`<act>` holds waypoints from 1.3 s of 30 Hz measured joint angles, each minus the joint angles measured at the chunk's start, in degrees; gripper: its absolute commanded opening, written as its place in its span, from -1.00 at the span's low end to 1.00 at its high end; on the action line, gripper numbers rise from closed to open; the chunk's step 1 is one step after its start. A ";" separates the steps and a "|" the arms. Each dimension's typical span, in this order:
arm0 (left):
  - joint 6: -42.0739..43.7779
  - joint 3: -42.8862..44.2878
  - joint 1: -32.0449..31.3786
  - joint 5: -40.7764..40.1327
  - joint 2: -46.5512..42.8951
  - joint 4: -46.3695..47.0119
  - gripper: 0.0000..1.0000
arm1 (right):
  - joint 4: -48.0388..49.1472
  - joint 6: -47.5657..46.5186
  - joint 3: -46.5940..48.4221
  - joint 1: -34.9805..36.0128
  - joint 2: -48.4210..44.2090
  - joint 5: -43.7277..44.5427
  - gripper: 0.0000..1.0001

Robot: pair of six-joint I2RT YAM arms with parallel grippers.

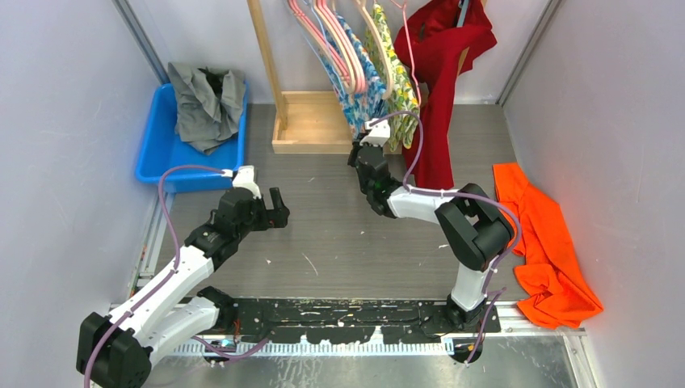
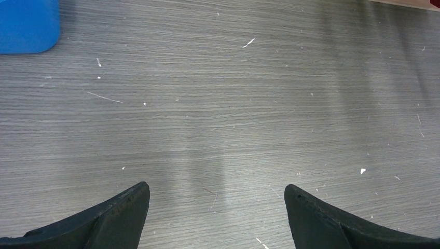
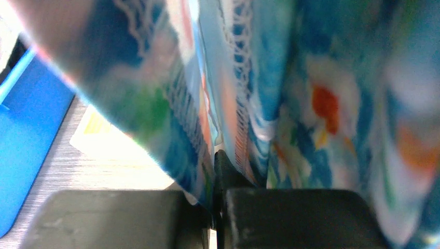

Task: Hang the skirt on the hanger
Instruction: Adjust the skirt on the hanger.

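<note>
The skirt (image 1: 361, 85) is a blue floral garment hanging from the pink hangers (image 1: 338, 40) on the wooden rack. My right gripper (image 1: 360, 145) reaches up to its lower edge. In the right wrist view the jaws (image 3: 218, 161) are shut, with a fold of the skirt (image 3: 290, 93) pinched between them. My left gripper (image 1: 279, 212) hovers low over the table at centre left. Its fingers (image 2: 119, 212) stand wide open with only bare table between them (image 2: 217, 194).
A blue bin (image 1: 161, 149) holding a grey cloth (image 1: 206, 101) sits at the back left. A yellow-green floral garment (image 1: 397, 73) and a red garment (image 1: 440, 73) hang on the rack with the wooden base (image 1: 311, 129). An orange cloth (image 1: 549, 242) lies at the right.
</note>
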 measured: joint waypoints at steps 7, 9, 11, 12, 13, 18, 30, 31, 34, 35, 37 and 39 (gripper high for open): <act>0.00 0.00 0.00 0.13 -0.07 0.00 0.99 | 1.64 0.44 -1.27 0.26 0.00 0.15 -0.88; 0.00 0.00 0.00 0.13 -0.09 0.00 0.99 | 1.68 0.44 -1.29 0.26 0.00 0.15 -0.60; 0.00 0.00 0.00 0.13 -0.09 -0.02 0.99 | 1.70 0.59 -1.36 0.26 0.00 0.11 0.02; 0.00 0.00 0.00 0.13 -0.09 -0.02 0.99 | 1.77 0.90 -1.46 0.28 -0.04 0.11 0.24; 0.00 0.00 0.00 0.13 -0.15 -0.04 0.99 | 1.97 1.11 -1.73 0.28 -0.22 0.00 0.38; 0.02 0.00 0.00 -0.09 -1.31 -0.39 0.99 | 0.22 1.07 -5.09 0.50 -5.55 -1.33 0.59; 0.22 0.59 0.00 -1.25 -2.21 -3.48 0.99 | -17.53 1.44 -11.10 0.76 -35.17 -7.23 0.99; 0.22 0.92 0.00 -1.42 -2.23 -4.00 0.99 | -18.86 1.46 -11.54 0.76 -37.68 -7.74 0.99; 0.17 1.53 0.04 -2.03 -2.89 -4.72 0.99 | -24.09 1.46 -14.78 0.85 -47.47 -8.92 0.99; 0.17 1.66 0.04 -2.47 -3.37 -5.01 0.99 | -26.71 1.49 -16.04 0.87 -51.08 -8.90 0.99; 0.15 1.92 0.04 -3.61 -4.37 -5.68 0.99 | -30.56 1.49 -17.77 0.96 -56.08 -8.37 0.99; 0.20 2.08 0.09 -4.90 -5.40 -6.03 0.99 | -34.58 1.44 -19.52 0.96 -60.81 -6.99 0.99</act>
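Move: The blue floral skirt hangs with its hem already pinched in the right hand's fingers. Its middle is about 5 cm ahead, 1 cm left and some 15 cm above that hand. The yellow lemon skirt's middle is roughly 5 cm ahead, 8 cm right and 13 cm up; the red garment's about 3 cm ahead, 18 cm right and 8 cm up. From the empty left hand, the blue skirt's middle is about 24 cm ahead, 19 cm right and 20 cm up. The blue skirt's hem is held almost still for a moment, then let go as the right fingers spread wide. That hand draws away from the rack at growing speed, back about 18 cm, up some 12 cm and right about 11 cm, levelling off high at the end, with only a slight wrist turn. The left hand, open and empty, begins late to lift about 2 cm up and left. ##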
